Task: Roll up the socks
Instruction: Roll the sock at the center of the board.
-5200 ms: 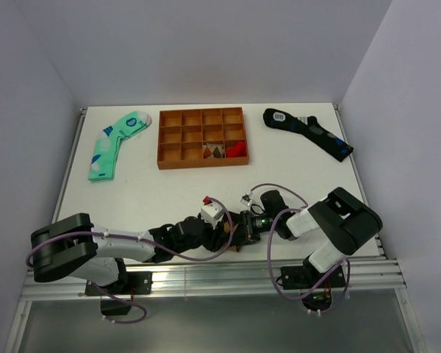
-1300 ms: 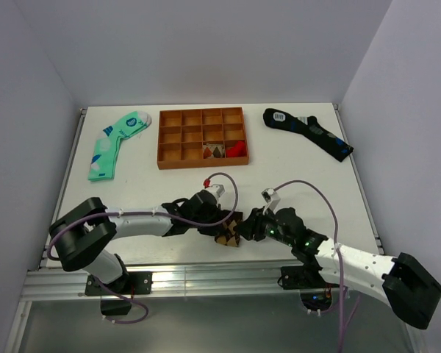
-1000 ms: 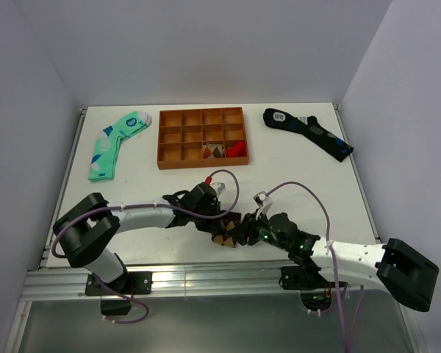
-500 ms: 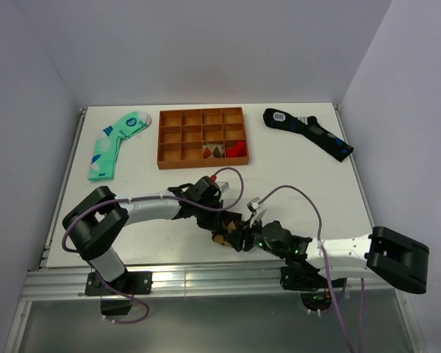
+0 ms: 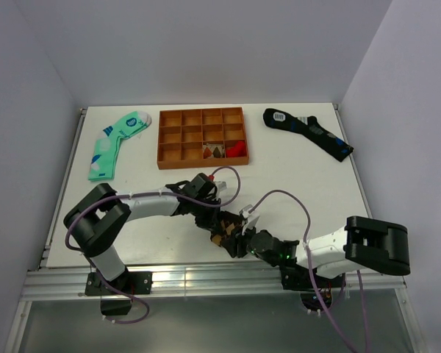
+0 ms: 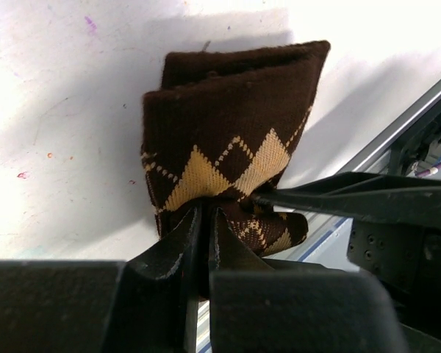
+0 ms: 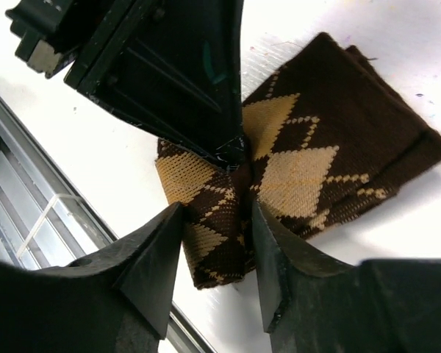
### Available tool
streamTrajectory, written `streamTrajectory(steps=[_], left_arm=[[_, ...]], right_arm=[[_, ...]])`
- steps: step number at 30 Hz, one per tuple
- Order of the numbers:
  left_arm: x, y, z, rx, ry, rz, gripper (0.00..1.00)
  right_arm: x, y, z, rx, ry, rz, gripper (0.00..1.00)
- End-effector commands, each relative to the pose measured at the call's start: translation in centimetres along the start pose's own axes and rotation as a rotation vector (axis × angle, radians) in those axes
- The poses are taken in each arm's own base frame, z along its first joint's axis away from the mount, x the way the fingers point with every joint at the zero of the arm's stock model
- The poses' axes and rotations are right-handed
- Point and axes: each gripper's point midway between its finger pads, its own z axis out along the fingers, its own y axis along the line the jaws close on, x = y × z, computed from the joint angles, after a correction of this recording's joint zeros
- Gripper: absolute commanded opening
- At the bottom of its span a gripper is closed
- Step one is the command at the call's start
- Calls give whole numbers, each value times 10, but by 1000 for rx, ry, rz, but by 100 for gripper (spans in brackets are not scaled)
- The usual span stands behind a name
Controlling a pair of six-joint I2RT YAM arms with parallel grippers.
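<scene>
The socks point(image 5: 222, 234) are a brown argyle bundle near the table's front edge, partly rolled. In the left wrist view the socks point(image 6: 228, 147) lie folded with the dark cuff on top. My left gripper point(image 6: 206, 211) is shut, its tips pinching a gather of the fabric. In the right wrist view the rolled end of the socks point(image 7: 217, 220) fills the gap of my right gripper point(image 7: 217, 215), whose fingers point(image 7: 158, 250) are still closing around it. The left gripper point(image 7: 231, 151) comes in from above and meets the fabric just beyond the roll. Both grippers meet at the bundle point(image 5: 228, 232).
An orange compartment tray point(image 5: 201, 137) stands at the back middle with small items in it. A mint-green sock point(image 5: 112, 144) lies at the back left, a black-navy sock point(image 5: 309, 132) at the back right. The metal table rail point(image 5: 206, 276) runs just in front of the bundle.
The right arm's long link has shifted while its gripper stayed on the bundle. The left wrist has shifted slightly back and left. The socks have barely moved.
</scene>
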Motion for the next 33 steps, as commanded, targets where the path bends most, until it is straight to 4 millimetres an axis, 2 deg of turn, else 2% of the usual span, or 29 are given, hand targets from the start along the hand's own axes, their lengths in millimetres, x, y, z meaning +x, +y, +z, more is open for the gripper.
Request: streamTrajectory(steps=[1,9,13,14,19,25,27,30,32,33], left_arm=[[64,64,2,-215,213,-56,0],[65,65,3,-206,193,-80,0],[59,59,4,-169,143,-102,4],[54,55,4,-156,117,-110,5],[43,50,6,-136,41,-149,12],[25,42,3,-92,-92,-225,20],[16,36,-3,-74,-149,-245,26],[-2,32,-15,-65,-258,-250,33],[-11,28,-24,-52,-324,-248,37],[-12,26,-26,-47,-334,-246,38]], right_arm=[[2,-7,4,58,-11,2,46],[14,-20,3,147,28,93,31],[28,-22,1,142,103,178,22],[28,-27,2,159,113,205,21],[45,-36,-6,180,235,330,18],[44,-45,-18,195,296,448,18],[37,-42,-20,178,301,464,18],[38,-41,-26,159,348,488,18],[39,-48,-28,183,368,509,18],[35,-43,-26,157,379,511,18]])
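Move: The sock's near fold already stands between the right hand's open fingers, the folded sock's middle about 3 cm ahead, straight in line and barely lower. The wooden tray lies some 30 cm ahead of the right hand and 8 cm to its left. The left fingers already pinch the same fold, the sock's middle roughly 2 cm ahead and 2 cm to their right, about 1 cm lower. Right fingers close on the sock's fold, tipping some 30 degrees and drawing right 2 cm; left fingers open, rising slightly. ##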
